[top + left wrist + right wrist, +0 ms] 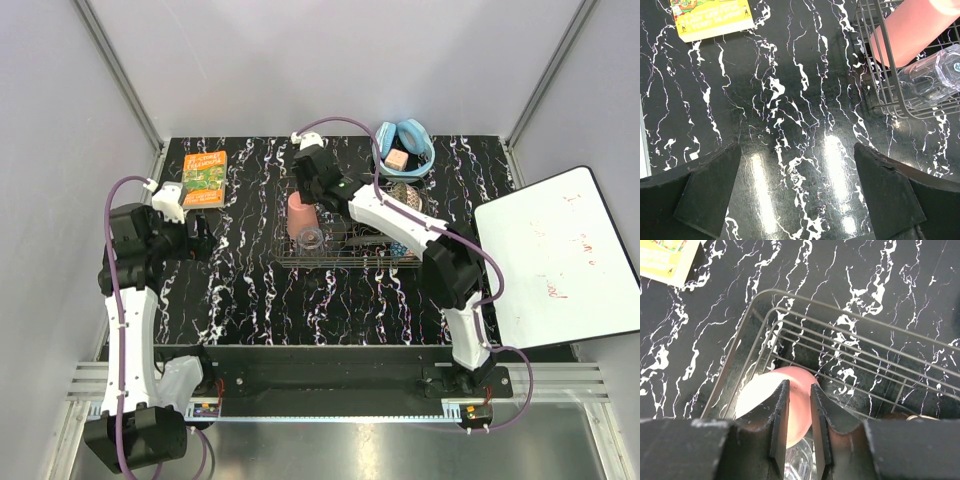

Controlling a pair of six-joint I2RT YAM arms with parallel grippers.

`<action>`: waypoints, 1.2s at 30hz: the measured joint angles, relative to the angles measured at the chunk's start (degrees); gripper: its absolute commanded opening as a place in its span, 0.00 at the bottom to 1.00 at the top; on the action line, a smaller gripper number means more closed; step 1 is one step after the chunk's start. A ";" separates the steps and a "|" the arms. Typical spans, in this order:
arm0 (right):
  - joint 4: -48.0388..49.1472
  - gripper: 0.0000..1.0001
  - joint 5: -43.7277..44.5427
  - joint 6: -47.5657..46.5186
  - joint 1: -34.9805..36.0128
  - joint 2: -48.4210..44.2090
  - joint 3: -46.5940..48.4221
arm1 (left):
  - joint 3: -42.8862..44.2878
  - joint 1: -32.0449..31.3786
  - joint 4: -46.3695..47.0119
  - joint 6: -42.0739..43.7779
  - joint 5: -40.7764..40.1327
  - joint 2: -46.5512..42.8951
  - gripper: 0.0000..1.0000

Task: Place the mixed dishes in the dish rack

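Note:
The salmon-pink cup (300,213) lies on its side in the left end of the wire dish rack (345,262), with the small clear tumbler (312,238) just in front of it. My right gripper (303,188) hovers over the cup (765,400). Its jaws (799,385) stand a narrow gap apart with nothing between them, and the cup and tumbler (802,465) show through the gap. Another dish (404,194) sits in the rack's right half, largely hidden by the right arm. My left gripper (195,238) hangs wide open (797,150) over bare table, left of the rack (880,85).
An orange-green book (204,178) lies at the far left. Light-blue headphones (405,140) sit behind the rack with a small pink block inside them. A white board (560,260) leans over the table's right edge. Black marbled tabletop lies between the left gripper and the rack.

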 measured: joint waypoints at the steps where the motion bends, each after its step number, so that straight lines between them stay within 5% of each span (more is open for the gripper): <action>1: 0.04 0.29 0.02 0.00 0.13 -0.31 -0.37 | 0.00 0.00 0.00 0.00 0.00 -0.11 0.99; 11: 0.07 0.36 2.47 -0.42 2.38 -3.78 -4.87 | -0.07 0.00 0.09 -0.48 0.24 -0.28 0.99; 25: -3.87 0.99 5.33 -0.63 5.05 -15.52 -11.96 | -0.37 0.00 0.46 -1.27 0.24 -0.94 0.99; 36: -14.71 1.00 5.07 9.01 5.05 -39.47 -27.15 | -0.37 -0.55 -0.87 -1.18 1.53 -1.57 0.99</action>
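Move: The pink cup stands in the rack right by the right fingertips, its middle about 4 cm back, 1 cm left and some 6 cm below. The clear glass is about 9 cm back, 1 cm right and 9 cm down, just behind the cup; the clear plate some 9 cm back and 13 cm right, equally low. From the left hand the cup lies about 8 cm ahead, 23 cm right and 12 cm below. Opening wide, the empty right hand backs 15 cm off the cup, swinging 11 cm right and rising about 8. ##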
